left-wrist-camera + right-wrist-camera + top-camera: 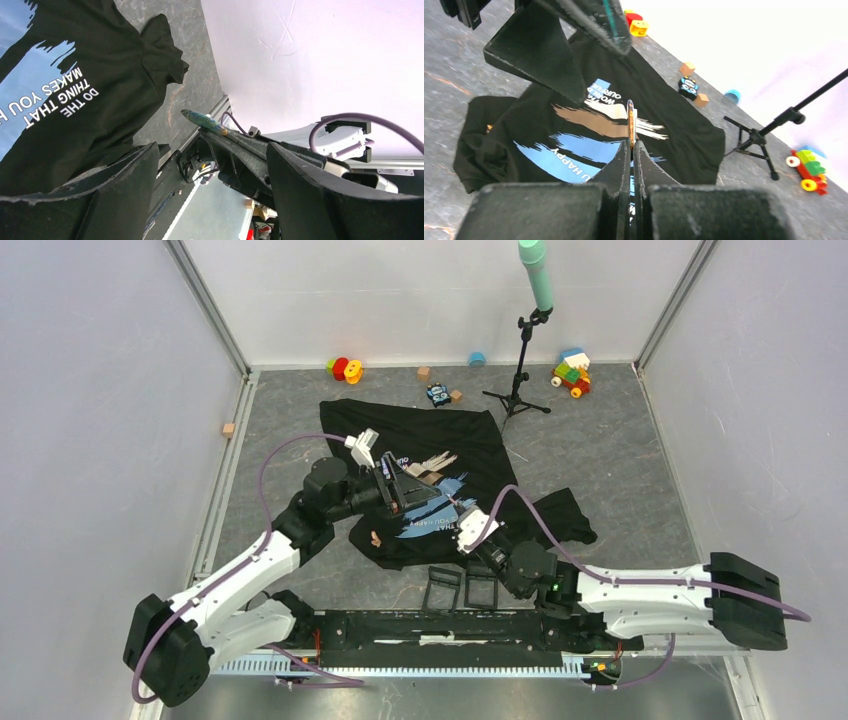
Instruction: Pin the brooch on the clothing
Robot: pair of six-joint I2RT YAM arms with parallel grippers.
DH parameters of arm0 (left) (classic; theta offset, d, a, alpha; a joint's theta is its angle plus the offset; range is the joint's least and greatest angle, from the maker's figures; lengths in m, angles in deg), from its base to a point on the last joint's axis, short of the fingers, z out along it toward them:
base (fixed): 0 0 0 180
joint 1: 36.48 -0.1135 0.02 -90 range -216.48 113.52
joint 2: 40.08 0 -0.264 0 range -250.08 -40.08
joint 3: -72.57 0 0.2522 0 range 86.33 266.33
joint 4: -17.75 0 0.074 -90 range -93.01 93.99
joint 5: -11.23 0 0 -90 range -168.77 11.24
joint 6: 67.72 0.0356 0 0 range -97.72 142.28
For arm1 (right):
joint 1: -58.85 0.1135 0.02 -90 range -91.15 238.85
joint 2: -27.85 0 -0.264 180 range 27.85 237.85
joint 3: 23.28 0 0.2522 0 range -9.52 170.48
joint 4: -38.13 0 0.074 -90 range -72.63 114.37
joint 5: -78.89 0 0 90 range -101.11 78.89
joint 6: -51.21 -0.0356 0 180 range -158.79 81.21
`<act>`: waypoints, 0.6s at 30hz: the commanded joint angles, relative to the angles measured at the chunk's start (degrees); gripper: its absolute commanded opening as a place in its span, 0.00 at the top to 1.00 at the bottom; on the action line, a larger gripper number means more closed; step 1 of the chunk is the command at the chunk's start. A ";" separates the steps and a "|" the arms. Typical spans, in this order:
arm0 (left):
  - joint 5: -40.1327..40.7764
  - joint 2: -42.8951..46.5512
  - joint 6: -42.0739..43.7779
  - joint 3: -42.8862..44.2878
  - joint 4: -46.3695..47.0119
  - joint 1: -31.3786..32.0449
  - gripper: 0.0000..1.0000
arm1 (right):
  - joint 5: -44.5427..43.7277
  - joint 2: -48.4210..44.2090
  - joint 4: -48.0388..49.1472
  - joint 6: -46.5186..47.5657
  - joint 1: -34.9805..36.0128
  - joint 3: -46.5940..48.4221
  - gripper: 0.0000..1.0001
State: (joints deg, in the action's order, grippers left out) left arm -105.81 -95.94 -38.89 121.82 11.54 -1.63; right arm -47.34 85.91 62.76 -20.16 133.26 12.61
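The clothing (450,435), a black T-shirt with blue and tan brush strokes and white lettering, lies crumpled on the grey table; it also shows in the wrist views (115,65) (684,125). My right gripper (631,144) is shut on the brooch (630,122), a thin flat piece seen edge-on that sticks out past the fingertips above the print. In the left wrist view the brooch (202,120) looks blue-green at the tip of the right fingers. My left gripper (212,146) stands open with nothing between its jaws, facing the right gripper (458,512) from close by. A small orange bit (375,537) lies on the shirt.
Two black square frames (460,585) lie at the near edge by the arm bases. At the back stand a microphone stand (522,360), a red and yellow toy (344,368), a colourful block car (572,372) and small wooden cubes (229,429). Walls close in on three sides.
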 commanded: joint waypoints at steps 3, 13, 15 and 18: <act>0.94 -2.09 -5.38 -1.28 8.02 0.44 0.17 | -10.93 6.12 9.50 11.13 4.34 2.62 1.00; 0.08 -5.56 -6.97 -2.96 12.07 1.27 0.42 | -13.95 10.08 11.70 15.85 7.35 4.77 1.00; 0.08 -6.01 -7.01 -3.07 12.39 1.38 0.42 | -14.15 10.78 11.97 16.25 7.76 5.07 1.00; -0.07 -6.68 -7.06 -2.92 12.80 1.71 0.42 | -14.65 11.89 11.97 17.00 8.28 5.62 1.00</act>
State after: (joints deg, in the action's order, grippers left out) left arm -105.83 -101.97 -44.22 119.04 20.20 -0.51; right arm -59.97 96.60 71.63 -5.04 140.67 15.65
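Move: The brooch, pinched in the right hand's fingertips, lies about 4 cm right of the open left hand, level with it fore-and-aft and 2 cm lower; from the right hand it is 2 cm ahead and 1 cm left, at the same height. The clothing's print lies almost straight below the left hand, about 22 cm down and 1 cm back. The orange brooch is some 12 cm left, 10 cm back and 22 cm below the left hand. Sinking about 2 cm and rightward, the left partly closes towards the brooch the right still pinches and tilts. ##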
